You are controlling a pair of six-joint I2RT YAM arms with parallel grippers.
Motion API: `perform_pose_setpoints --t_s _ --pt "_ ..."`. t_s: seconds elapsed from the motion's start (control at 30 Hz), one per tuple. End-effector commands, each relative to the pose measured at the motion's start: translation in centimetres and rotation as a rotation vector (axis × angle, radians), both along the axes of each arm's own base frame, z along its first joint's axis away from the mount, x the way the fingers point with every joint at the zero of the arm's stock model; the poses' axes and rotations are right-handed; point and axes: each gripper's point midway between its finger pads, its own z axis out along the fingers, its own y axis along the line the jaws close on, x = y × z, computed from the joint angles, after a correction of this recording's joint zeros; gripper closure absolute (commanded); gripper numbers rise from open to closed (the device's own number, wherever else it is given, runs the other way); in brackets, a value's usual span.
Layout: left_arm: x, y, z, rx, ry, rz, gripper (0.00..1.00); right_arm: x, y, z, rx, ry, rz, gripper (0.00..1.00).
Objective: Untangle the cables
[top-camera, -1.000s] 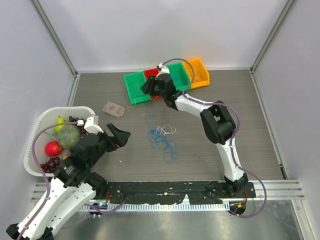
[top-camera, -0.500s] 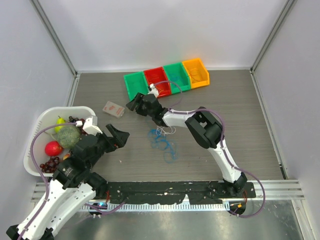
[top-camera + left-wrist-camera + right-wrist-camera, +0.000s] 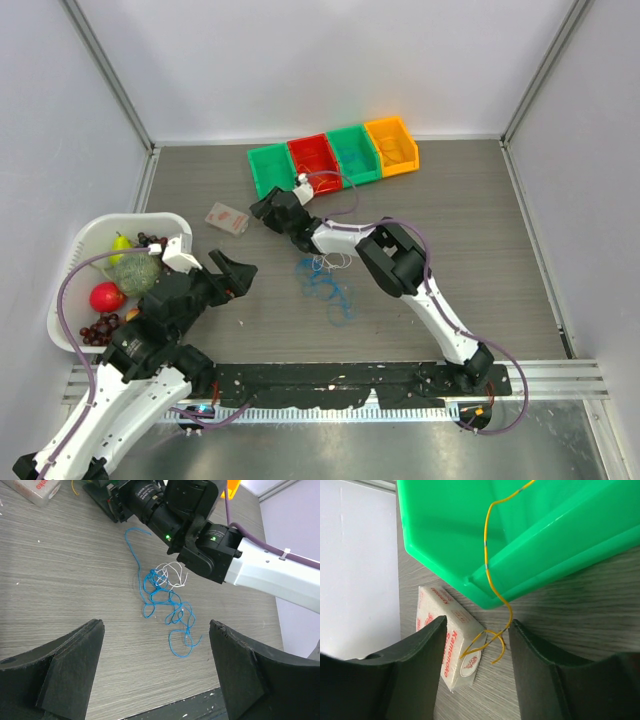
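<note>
A tangle of blue cable (image 3: 327, 282) (image 3: 172, 605) lies mid-table with a small whitish cable (image 3: 336, 261) (image 3: 170, 572) knotted into its far side. A yellow cable (image 3: 487, 555) hangs over the rim of the left green bin (image 3: 270, 170) (image 3: 520, 525) and curls onto the table. My right gripper (image 3: 262, 210) (image 3: 477, 630) is low beside that bin, open, with the yellow curl between its fingers and not pinched. My left gripper (image 3: 240, 278) (image 3: 156, 628) hovers wide open and empty, left of the blue tangle.
Red (image 3: 312, 155), green (image 3: 352, 152) and orange (image 3: 392, 142) bins continue the row at the back. A white snack packet (image 3: 228, 218) (image 3: 447, 640) lies just left of the right gripper. A white basket (image 3: 140, 216) of fruit stands at the left edge.
My right gripper has come down from over the bins to the table at the green bin's near corner, and its jaws have widened. The left arm has barely moved.
</note>
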Motion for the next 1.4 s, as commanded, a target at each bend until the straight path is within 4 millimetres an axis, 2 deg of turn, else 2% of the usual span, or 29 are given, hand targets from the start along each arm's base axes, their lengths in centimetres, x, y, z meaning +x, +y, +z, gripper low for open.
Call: perform_pose_setpoints --t_s 0.0,0.03,0.1,0.13,0.17,0.23,0.27,0.3,0.37,0.47,0.6,0.67,0.7,0.73,0.77,0.8,0.83,0.87,0.9,0.93,1.1,1.23,1.37 --pt "0.0 0.3 1.0 -0.007 -0.032 0.008 0.10 0.3 1.0 0.9 0.012 -0.003 -0.052 0.49" --pt "0.0 0.3 1.0 -0.005 -0.033 0.009 0.10 0.5 0.9 1.5 0.006 -0.018 -0.057 0.53" --pt "0.0 0.5 1.1 -0.001 -0.035 0.015 0.10 0.6 0.7 2.3 -0.011 -0.043 -0.054 0.74" --pt "0.0 0.6 1.1 -0.001 -0.037 0.018 0.10 0.8 0.4 2.7 -0.027 -0.056 -0.057 0.79" --pt "-0.1 0.6 1.1 -0.002 -0.038 0.017 0.10 1.0 0.0 3.3 -0.055 -0.079 -0.058 0.90" --pt "-0.1 0.6 1.3 -0.005 -0.040 0.016 0.10 1.3 -0.6 4.8 -0.089 -0.120 -0.039 0.99" --pt "-0.1 0.6 1.2 -0.007 -0.039 0.016 0.10 1.5 -1.1 6.2 -0.105 -0.146 -0.035 0.99" --pt "-0.1 0.5 1.2 -0.008 -0.039 0.017 0.10 1.3 -1.3 6.4 -0.122 -0.158 -0.013 0.99" --pt "-0.1 0.4 1.1 -0.016 -0.037 0.015 0.10 1.0 -2.3 8.6 -0.147 -0.197 0.014 0.99" --pt "0.0 0.3 1.0 -0.017 -0.035 0.011 0.10 0.6 -5.2 12.5 -0.197 -0.275 0.037 0.99" --pt "0.1 0.1 0.9 -0.022 -0.034 0.009 0.11 0.6 -8.8 15.2 -0.262 -0.329 0.068 0.99" --pt "0.2 -0.1 1.0 -0.024 -0.035 0.005 0.10 1.4 -10.6 15.5 -0.278 -0.335 0.077 0.99" --pt "0.3 -0.2 1.0 -0.025 -0.031 0.002 0.10 2.2 -11.7 15.4 -0.283 -0.332 0.075 0.99" --pt "0.4 -0.3 1.1 -0.028 -0.034 0.001 0.10 2.6 -11.8 15.5 -0.284 -0.336 0.100 0.99" --pt "0.4 -0.4 1.1 -0.028 -0.031 -0.003 0.11 3.6 -13.0 14.3 -0.307 -0.308 0.100 0.99" --pt "0.4 -0.5 1.1 -0.028 -0.028 -0.006 0.11 3.8 -12.5 15.1 -0.282 -0.318 0.140 0.99" --pt "0.5 -0.5 1.0 -0.026 -0.025 -0.007 0.11 4.5 -13.2 13.8 -0.290 -0.299 0.162 0.99" --pt "0.5 -0.5 0.9 -0.022 -0.022 -0.006 0.11 4.9 -12.9 14.6 -0.268 -0.313 0.191 0.99" --pt "0.6 -0.6 1.0 -0.023 -0.023 -0.006 0.11 5.8 -13.4 13.1 -0.282 -0.290 0.204 0.99" --pt "0.6 -0.6 0.9 -0.021 -0.019 -0.008 0.11 6.3 -13.1 13.6 -0.267 -0.297 0.243 0.99" --pt "0.9 -0.8 0.9 -0.016 -0.017 -0.009 0.11 7.7 -12.0 10.3 -0.295 -0.288 0.346 0.99" --pt "1.2 -1.1 0.6 -0.012 -0.009 -0.015 0.11 9.3 -13.1 7.1 -0.319 -0.214 0.275 0.99" --pt "1.4 -1.4 0.5 -0.009 -0.004 -0.023 0.11 10.8 -14.7 5.7 -0.367 -0.186 0.170 0.99"
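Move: The yellow cable's loose end hangs out of the left green bin and lies practically between the right hand's open fingers, about 1 cm below. From this hand that green bin's middle is some 10 cm ahead and 4 cm to the right, the red bin's about 13 cm ahead and 14 cm to the right; the small box lies 7 cm left and 2 cm back. From the left hand the cable end is roughly 27 cm ahead, 1 cm left and 18 cm lower. The yellow cable's loose end is pinched as the right fingers shut on it with a dip of about 1 cm. The hand then lifts it some 18 cm while swinging about 15 cm right and 10 cm forward, past the left green bin, and sinks some 14 cm to the red bin, its left side rolling down about 20 degrees, the fingers staying shut. ##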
